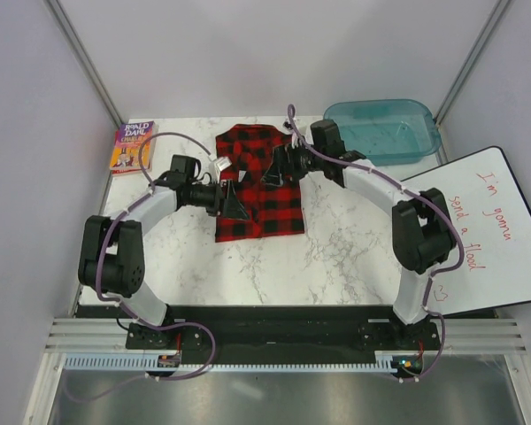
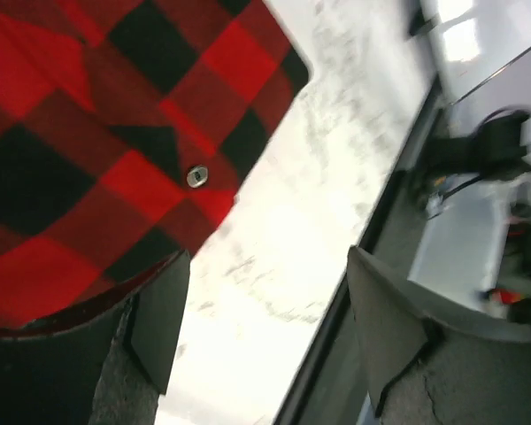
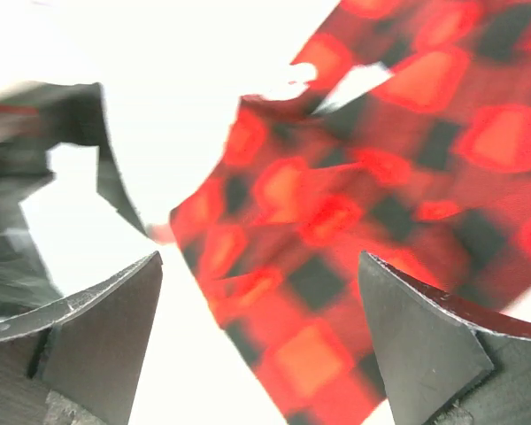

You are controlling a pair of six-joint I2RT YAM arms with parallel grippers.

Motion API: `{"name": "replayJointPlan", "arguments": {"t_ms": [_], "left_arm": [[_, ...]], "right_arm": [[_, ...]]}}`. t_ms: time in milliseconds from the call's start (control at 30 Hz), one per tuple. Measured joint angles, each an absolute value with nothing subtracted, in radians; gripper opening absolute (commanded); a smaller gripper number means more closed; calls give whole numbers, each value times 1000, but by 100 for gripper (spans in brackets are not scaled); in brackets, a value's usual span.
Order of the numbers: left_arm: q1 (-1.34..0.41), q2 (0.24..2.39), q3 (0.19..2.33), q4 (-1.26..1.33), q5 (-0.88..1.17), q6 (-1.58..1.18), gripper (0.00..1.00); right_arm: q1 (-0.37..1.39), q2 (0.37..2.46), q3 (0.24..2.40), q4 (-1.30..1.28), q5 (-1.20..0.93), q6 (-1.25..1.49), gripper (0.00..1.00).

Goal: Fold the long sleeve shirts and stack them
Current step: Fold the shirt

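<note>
One long sleeve shirt, red-and-black check, lies folded into a tall rectangle on the marble table. My left gripper hovers over the shirt's left edge. In the left wrist view, that gripper is open with only bare table between its fingers. The shirt and a metal snap lie to the upper left. My right gripper is over the shirt's upper middle. In the right wrist view, it stands wide open above the plaid fabric, gripping nothing.
A colourful paperback book lies at the table's back left corner. A teal plastic bin stands at the back right. A whiteboard with red handwriting leans off the table's right side.
</note>
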State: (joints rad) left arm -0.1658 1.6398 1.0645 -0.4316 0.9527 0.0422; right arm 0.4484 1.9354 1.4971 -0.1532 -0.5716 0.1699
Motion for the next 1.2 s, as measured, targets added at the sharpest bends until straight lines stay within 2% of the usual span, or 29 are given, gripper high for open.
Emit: {"name": "replayJointPlan", "arguments": {"t_ms": [167,367,533,667,833,967,1067,1200], "left_arm": [[-182,1639,920,-226,1048,-252,81],[-204,1700,810,-33,1070,-466,81],[-183,1806,797,-12,1022,-477,80],[-140,1862,795,-7,1084,-483,79],[-88,1835,762,-86,1114,-421,78],[-72,1706,748,-208,1121,-319,78],[-86,1637,837,-253,1133,-279,74],[-116,1712,1067,-239,1116,-263,70]], "right_arm": [[470,1884,1328,-66,-767,363,98],[485,2015,1152,8,-894,523,98],[453,2075,1172,35,-1011,532,98],[442,2097,1199,-12,-1059,474,98],[441,2068,1212,-130,-1058,325,98],[430,2036,1262,-303,-1014,232,98],[413,2040,1369,-385,-986,203,98],[392,2106,1591,-403,-967,185,98]]}}
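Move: The folded shirt's middle lies about 6 cm ahead, 6 cm right and 8 cm below the left hand, and some 4 cm back, 3 cm left and 11 cm below the right. The middle of its near edge is 6 cm back and 6 cm right of the left hand. The book is about 17 cm ahead and 25 cm left of the left hand; the clear bin is 12 cm ahead and 26 cm right of the right hand. Both open hands swing back and down onto the shirt, right about 13 cm, draw back slightly, then rise forward. ##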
